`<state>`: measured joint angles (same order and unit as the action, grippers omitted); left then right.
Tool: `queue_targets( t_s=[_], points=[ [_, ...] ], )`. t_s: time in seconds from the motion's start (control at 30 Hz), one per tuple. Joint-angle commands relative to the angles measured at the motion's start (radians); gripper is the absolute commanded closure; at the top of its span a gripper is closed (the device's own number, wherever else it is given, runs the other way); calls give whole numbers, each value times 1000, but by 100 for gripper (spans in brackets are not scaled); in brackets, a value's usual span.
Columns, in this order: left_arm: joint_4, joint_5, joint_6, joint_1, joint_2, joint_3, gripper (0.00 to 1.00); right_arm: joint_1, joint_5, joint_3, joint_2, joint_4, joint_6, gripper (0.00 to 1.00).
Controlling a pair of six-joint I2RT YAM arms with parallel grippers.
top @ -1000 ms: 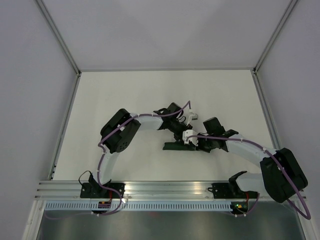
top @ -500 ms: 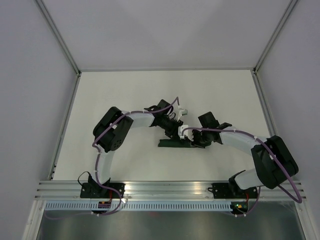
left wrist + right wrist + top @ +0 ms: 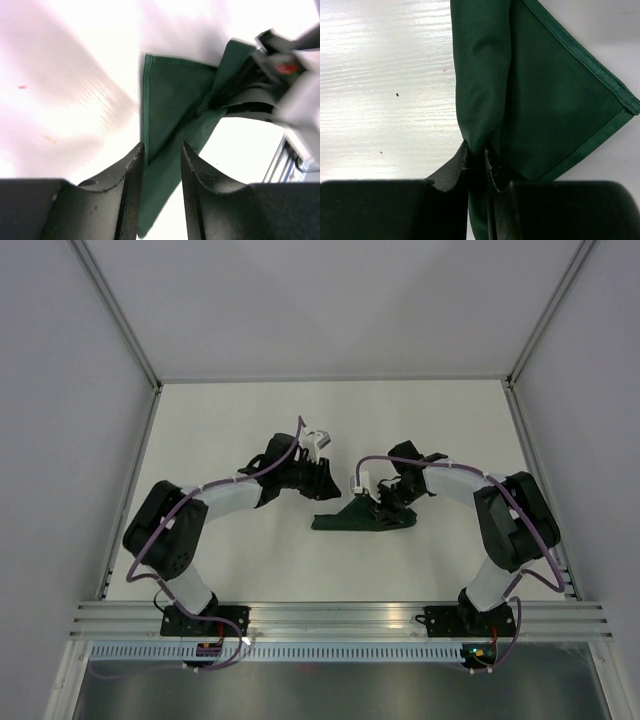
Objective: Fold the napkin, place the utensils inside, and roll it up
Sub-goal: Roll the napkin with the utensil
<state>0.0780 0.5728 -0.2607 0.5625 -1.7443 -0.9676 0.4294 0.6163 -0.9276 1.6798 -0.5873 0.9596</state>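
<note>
The napkin (image 3: 345,521), a dark green cloth, lies bunched into a narrow wedge on the white table near the middle. My right gripper (image 3: 383,506) is at its right end. In the right wrist view that gripper (image 3: 476,147) is shut on a rolled fold of the napkin (image 3: 545,90), and a hemmed corner spreads out to the right. My left gripper (image 3: 328,483) hovers just up and left of the cloth. In the left wrist view it (image 3: 162,145) stands open with the napkin (image 3: 170,100) lying beyond the gap, not held. The utensils are hidden or out of view.
The white table (image 3: 230,430) is boxed in by pale walls on three sides. An aluminium rail (image 3: 330,615) with both arm bases runs along the near edge. The right arm's elbow (image 3: 515,515) bends out toward the right wall.
The left arm has swung left and drawn its gripper off the napkin, up and to the left. The right arm has swung its elbow farther back, still gripping the cloth.
</note>
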Motion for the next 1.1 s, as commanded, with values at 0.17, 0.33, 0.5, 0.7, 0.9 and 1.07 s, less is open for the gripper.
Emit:
queue_targets(
  t_s=[0.17,0.33,0.5,0.7,0.9,1.07],
  points=[
    [353,-351,-30,78,299,245,56,-60,11,-135,276,-299,93,98],
    [440,-524,131,195,403,345,53,-86,22,-235,365,-361,84,98],
    [444,-662,337,371,393,340,51,-100,25,-298,439,-402,71,98],
    [439,-772,621,525,246,287,50,-129,43,-373,504,-450,68,98],
    [441,-801,785,596,97,235,45,-146,57,-419,538,-494,73,97],
    [437,-780,891,623,29,208,32,-156,69,-445,563,-528,82,98]
  ],
)
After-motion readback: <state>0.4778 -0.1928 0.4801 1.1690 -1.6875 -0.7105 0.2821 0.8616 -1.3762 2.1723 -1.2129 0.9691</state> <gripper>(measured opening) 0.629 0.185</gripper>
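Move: The napkin roll lies crosswise. Its middle is about 7 cm to the left hand's right, 6 cm back and 6 cm below, and its free left end about 5 cm to that hand's left and 7 cm back. The loose flap's corner sits 5 cm right of the left hand and about 1 cm back, near the table. The right hand already pinches the roll; the roll's middle is some 5 cm to its left, level fore and aft, its right end 7 cm to the right and 1 cm back. The left hand lifts about 6 cm, swings back and to the right over the napkin, then sinks again beside the right gripper, ending roughly 8 cm back and 6 cm right of its start; meanwhile it rolls some 65 degrees about its own fingers, which keep pointing right and down and spread wider for the roll. The right hand keeps its pinch almost in place and turns the roll about 40 degrees about its length, its wrist tipping forward over the fingertips as these swing back towards the bases, with a small clockwise twist and a final drift back and right of a centimetre or so. ##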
